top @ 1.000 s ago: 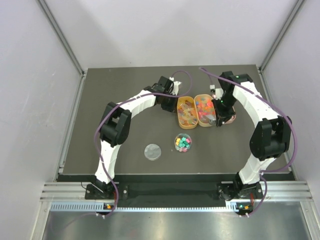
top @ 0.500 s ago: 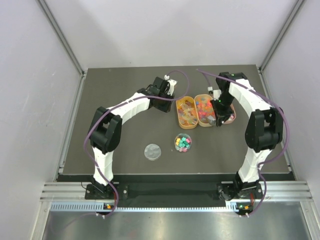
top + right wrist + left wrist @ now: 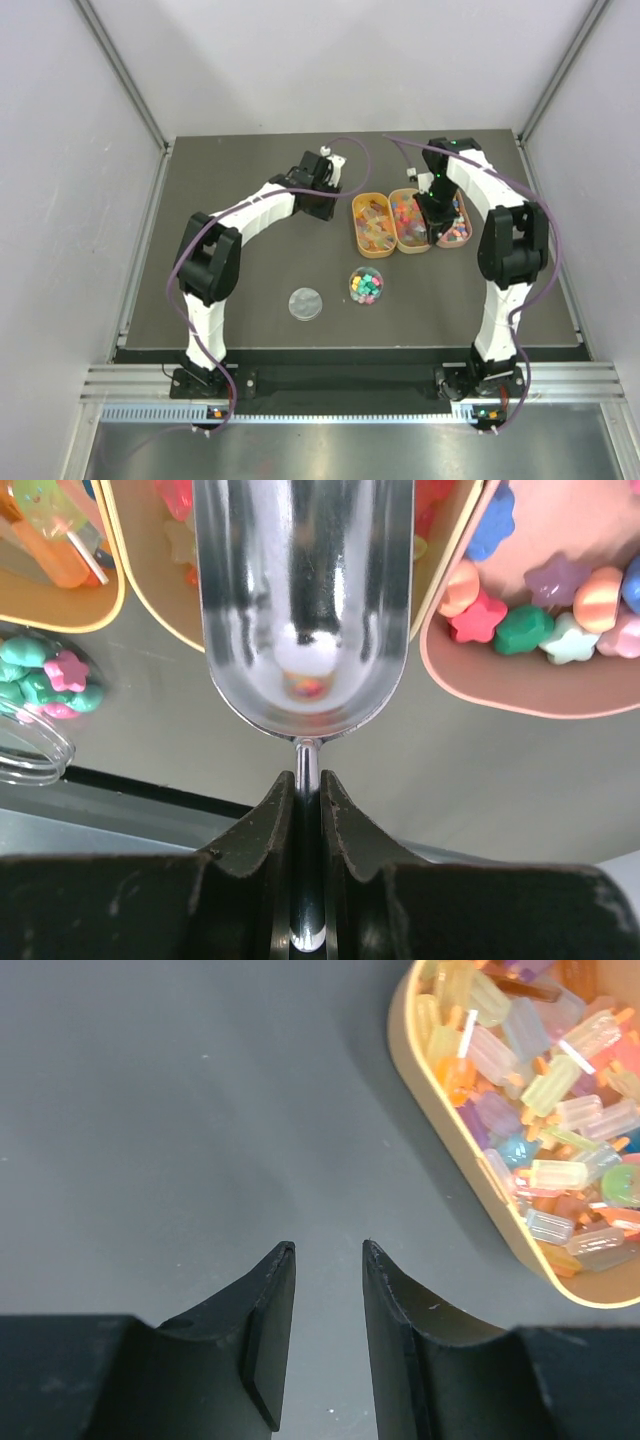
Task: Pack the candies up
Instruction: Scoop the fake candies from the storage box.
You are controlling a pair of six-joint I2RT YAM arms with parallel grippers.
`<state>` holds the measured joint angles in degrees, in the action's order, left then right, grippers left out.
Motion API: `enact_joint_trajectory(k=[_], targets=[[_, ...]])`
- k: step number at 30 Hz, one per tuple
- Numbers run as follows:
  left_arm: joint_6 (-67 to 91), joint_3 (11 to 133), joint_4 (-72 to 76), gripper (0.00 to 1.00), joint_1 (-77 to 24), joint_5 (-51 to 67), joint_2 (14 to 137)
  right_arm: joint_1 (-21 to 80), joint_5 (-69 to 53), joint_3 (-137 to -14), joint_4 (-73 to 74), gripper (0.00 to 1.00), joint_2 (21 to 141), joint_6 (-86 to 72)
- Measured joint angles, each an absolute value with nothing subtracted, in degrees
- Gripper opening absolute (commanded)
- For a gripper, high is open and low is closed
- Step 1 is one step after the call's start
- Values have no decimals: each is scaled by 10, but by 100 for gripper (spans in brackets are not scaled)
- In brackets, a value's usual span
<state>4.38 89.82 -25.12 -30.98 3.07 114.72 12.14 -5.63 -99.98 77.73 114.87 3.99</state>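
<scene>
The candies lie in three oval trays: translucent popsicle shapes in the left orange tray (image 3: 372, 226) (image 3: 530, 1110), mixed ones in the middle tray (image 3: 406, 220), stars and flowers in the pink tray (image 3: 455, 224) (image 3: 545, 620). More candies fill a clear round dish (image 3: 366, 286) (image 3: 40, 675). My right gripper (image 3: 430, 222) (image 3: 307, 780) is shut on the handle of a metal scoop (image 3: 305, 600). The scoop is empty and hangs over the near end of the middle tray. My left gripper (image 3: 326, 205) (image 3: 328, 1250) is open and empty, low over the mat just left of the left tray.
The dish's clear lid (image 3: 305, 303) lies flat on the dark mat (image 3: 240, 260), left of the dish. The near table edge shows behind the scoop in the right wrist view (image 3: 120, 780). Grey walls enclose the table on three sides.
My right gripper has lowered the scoop a little over the middle tray, uncovering the pink tray. My left gripper has drawn back a little to the left.
</scene>
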Motion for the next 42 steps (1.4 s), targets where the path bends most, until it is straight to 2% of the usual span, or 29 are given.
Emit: enact_joint_trajectory(k=[15, 42], targets=[[46, 911, -250, 38, -264, 34, 1162, 124, -52, -1106, 780, 0, 1233, 50], [29, 938, -258, 39, -243, 47, 1197, 122, -63, -1076, 750, 0, 1268, 91]])
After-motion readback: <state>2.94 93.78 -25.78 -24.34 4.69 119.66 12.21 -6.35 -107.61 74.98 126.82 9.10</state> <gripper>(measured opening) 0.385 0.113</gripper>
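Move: The middle tray of orange and red candies has its middle some 8 cm ahead of the right hand, 4 cm to its left and 8 cm below; this hand holds the scoop with its empty bowl pointing forward over the tray. From this hand, the pink tray lies about 8 cm ahead and 6 cm right, the left tray 7 cm ahead and 12 cm left, and the round jar 8 cm back and 15 cm left. The middle tray is about 21 cm right of the left hand and 2 cm back. Into the candies of the middle tray goes the scoop, its handle still pinched in the right hand, which first reaches forward about 4 cm, sinking slightly, then presses on mostly straight down to end about 4.5 cm lower, easing back a touch at the end with hardly any wrist turn. The empty left hand draws away from the trays, forward and left, then sinks a little, its fingers staying partly open. ##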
